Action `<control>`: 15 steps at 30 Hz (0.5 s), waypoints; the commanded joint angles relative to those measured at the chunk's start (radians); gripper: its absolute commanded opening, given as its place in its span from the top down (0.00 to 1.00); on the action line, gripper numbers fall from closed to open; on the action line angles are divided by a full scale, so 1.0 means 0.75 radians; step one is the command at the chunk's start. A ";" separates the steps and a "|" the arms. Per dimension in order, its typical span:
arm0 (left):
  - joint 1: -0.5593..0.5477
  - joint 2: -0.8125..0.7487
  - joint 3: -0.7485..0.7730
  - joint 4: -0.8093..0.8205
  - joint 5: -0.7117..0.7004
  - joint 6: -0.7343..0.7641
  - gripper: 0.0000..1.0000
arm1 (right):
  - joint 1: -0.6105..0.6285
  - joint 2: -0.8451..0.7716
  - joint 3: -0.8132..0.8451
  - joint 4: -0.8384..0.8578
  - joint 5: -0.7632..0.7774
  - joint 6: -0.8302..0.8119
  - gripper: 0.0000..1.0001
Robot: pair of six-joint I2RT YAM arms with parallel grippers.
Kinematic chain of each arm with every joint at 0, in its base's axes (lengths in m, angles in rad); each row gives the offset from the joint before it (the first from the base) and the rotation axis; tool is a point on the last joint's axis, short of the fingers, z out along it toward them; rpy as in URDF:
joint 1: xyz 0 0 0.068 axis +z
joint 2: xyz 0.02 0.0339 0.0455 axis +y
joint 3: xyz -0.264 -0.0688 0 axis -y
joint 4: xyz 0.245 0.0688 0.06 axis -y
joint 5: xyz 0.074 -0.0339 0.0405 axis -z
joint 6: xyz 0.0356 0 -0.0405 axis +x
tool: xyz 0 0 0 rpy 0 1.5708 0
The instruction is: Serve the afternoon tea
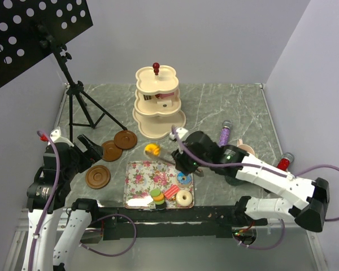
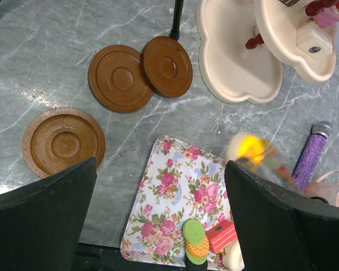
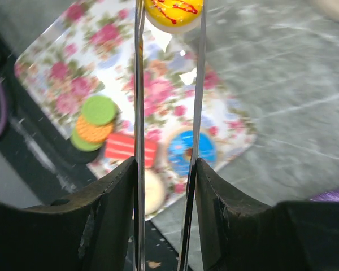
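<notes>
My right gripper (image 3: 165,169) is shut on a pair of metal tongs (image 3: 138,113). The tongs' tips pinch a yellow doughnut (image 3: 172,11) with red drizzle, in the air over the far edge of the floral tray (image 1: 147,175). A blue doughnut (image 1: 184,179), a cream doughnut (image 1: 184,197), a red cake slice (image 1: 170,192) and stacked macarons (image 1: 156,196) lie on the tray. Three brown saucers (image 1: 98,176) (image 1: 111,151) (image 1: 125,139) sit left of it. The cream three-tier stand (image 1: 158,101) is behind. My left gripper (image 2: 161,164) hangs open beside the saucers, at their left.
A black music stand's tripod (image 1: 82,107) stands at the back left, close to the saucers. A purple microphone (image 1: 225,134), a pink mug (image 1: 246,148) and a dark mug (image 1: 233,155) sit behind my right arm. Walls close in the table's right side and back.
</notes>
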 commanded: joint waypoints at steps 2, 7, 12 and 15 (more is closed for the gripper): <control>-0.001 0.015 0.028 0.039 -0.010 0.004 0.00 | -0.211 -0.066 0.036 0.008 -0.040 -0.087 0.57; -0.001 0.033 0.018 0.074 -0.004 0.004 0.00 | -0.316 0.005 0.072 0.086 -0.052 -0.096 0.57; -0.001 0.062 0.011 0.121 0.012 0.010 0.00 | -0.344 0.191 0.174 0.167 -0.013 -0.059 0.58; -0.001 0.078 0.013 0.127 0.004 0.039 0.00 | -0.348 0.299 0.232 0.217 0.021 -0.028 0.58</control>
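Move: The cake stand's empty bottom tier lies about 21 cm ahead of the right hand, 10 cm to its left and 9 cm lower. The tongs in that hand carry the yellow donut some 12 cm to its left and 6 cm ahead. The tray's middle is 5 cm back and 9 cm left, the blue donut 2 cm back with no sideways offset, both on the table below. From the left hand the bottom tier is roughly 18 cm ahead and 22 cm right. Forward over the table, about 9 cm, the right hand carries the tongs and the yellow donut still pinched in their tips towards the front of the bottom tier. It first bears some 4 cm to the right, then comes halfway back left while starting to sink slightly, the wrist turning about 10 degrees clockwise. The fingers keep their hold on the tongs. ##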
